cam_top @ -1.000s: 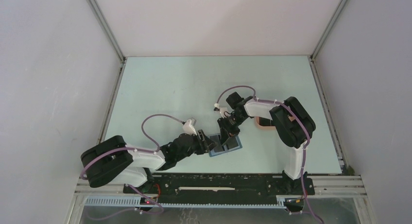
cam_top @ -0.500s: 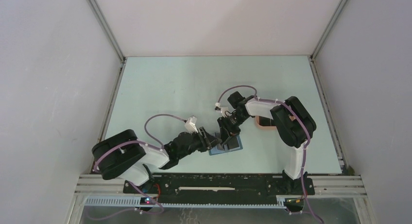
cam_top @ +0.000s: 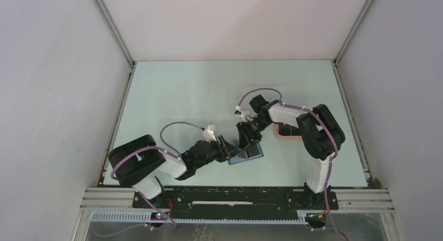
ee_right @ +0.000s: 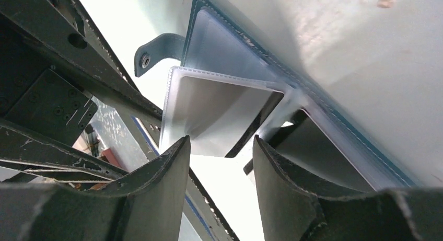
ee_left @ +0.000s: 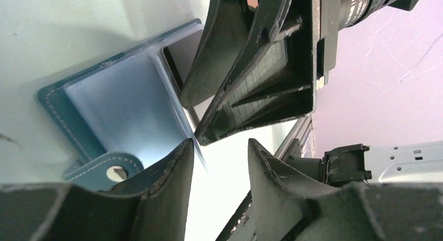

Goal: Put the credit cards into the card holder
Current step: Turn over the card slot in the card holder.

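The card holder (cam_top: 245,154) lies open on the table, dark blue outside and light blue inside (ee_left: 125,100). Its snap tab (ee_left: 113,172) sits beside my left finger, and the same tab (ee_right: 154,53) shows in the right wrist view. A clear sleeve (ee_right: 217,107) stands up from the holder. A dark credit card (ee_right: 321,149) sits in a pocket under the clear plastic. My left gripper (cam_top: 228,148) (ee_left: 219,147) is open at the holder's left edge, nothing between its fingers. Just above the holder my right gripper (cam_top: 247,139) (ee_right: 222,144) hangs open and empty.
A peach-pink tray (cam_top: 286,137) with something dark in it sits right of the holder, partly behind the right arm. The right gripper's fingers (ee_left: 245,79) fill the upper left wrist view. The metal rail (cam_top: 235,191) runs along the near edge.
My right gripper has opened and drawn back a little from the card holder. The left arm has swung right, and the holder has shifted slightly right with it.
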Robot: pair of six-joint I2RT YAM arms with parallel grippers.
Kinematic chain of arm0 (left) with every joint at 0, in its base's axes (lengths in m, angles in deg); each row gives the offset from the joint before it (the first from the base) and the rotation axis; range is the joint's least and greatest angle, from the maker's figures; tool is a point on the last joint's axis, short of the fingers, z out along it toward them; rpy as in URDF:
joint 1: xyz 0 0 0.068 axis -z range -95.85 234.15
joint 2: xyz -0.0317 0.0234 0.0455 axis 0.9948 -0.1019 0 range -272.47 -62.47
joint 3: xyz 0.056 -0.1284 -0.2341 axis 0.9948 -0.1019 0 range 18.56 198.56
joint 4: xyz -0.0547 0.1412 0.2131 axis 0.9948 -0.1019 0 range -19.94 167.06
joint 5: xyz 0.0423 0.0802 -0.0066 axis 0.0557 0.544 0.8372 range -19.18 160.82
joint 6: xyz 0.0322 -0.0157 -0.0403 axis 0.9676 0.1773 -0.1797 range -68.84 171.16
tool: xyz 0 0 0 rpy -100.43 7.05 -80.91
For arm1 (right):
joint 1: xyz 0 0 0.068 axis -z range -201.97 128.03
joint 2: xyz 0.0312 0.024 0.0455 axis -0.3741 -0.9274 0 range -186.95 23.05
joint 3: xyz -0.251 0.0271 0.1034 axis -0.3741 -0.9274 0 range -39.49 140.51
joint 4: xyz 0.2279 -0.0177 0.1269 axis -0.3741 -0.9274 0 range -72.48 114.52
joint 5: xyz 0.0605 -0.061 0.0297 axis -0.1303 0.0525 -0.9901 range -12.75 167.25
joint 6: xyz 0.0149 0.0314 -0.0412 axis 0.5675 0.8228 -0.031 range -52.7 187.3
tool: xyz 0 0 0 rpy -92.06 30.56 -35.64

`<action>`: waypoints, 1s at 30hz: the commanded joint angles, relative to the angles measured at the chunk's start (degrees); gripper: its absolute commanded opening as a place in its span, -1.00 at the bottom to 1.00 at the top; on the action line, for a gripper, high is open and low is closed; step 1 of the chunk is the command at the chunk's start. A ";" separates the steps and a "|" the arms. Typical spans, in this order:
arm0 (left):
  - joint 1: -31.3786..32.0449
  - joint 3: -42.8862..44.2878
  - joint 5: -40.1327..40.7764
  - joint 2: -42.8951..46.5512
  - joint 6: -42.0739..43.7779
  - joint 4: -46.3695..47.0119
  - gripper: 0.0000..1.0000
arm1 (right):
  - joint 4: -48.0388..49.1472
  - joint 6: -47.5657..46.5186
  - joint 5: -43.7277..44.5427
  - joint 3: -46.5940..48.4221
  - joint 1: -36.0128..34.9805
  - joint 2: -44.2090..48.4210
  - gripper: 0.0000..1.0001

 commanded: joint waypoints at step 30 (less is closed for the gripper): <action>-1.43 19.74 -7.30 -5.42 10.88 -13.74 -0.01 | -6.22 -13.81 -4.02 3.22 22.67 23.84 0.07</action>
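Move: The raised card slot of the card holder stands about 3 cm to the left hand's right, 1 cm ahead and roughly 1 cm below, with the right half of the card holder some 7 cm to its right, level with it and 4 cm below. From the right hand, the pink tray with the cards lies about 18 cm to the right, 8 cm ahead and 4 cm below, while the slot is 2 cm left, 1 cm back and 1 cm below. The left fingertips, already against the left side of the raised card slot, carry it over to the right in a low arc: some 6 cm right and 2 cm forward, rising first, then sinking over the holder's right half, fingers half open. Meanwhile the right hand, fingers already open, clears the slot, going about 9 cm each right and up and 8 cm forward towards the pink tray, turning some 15 degrees clockwise. ##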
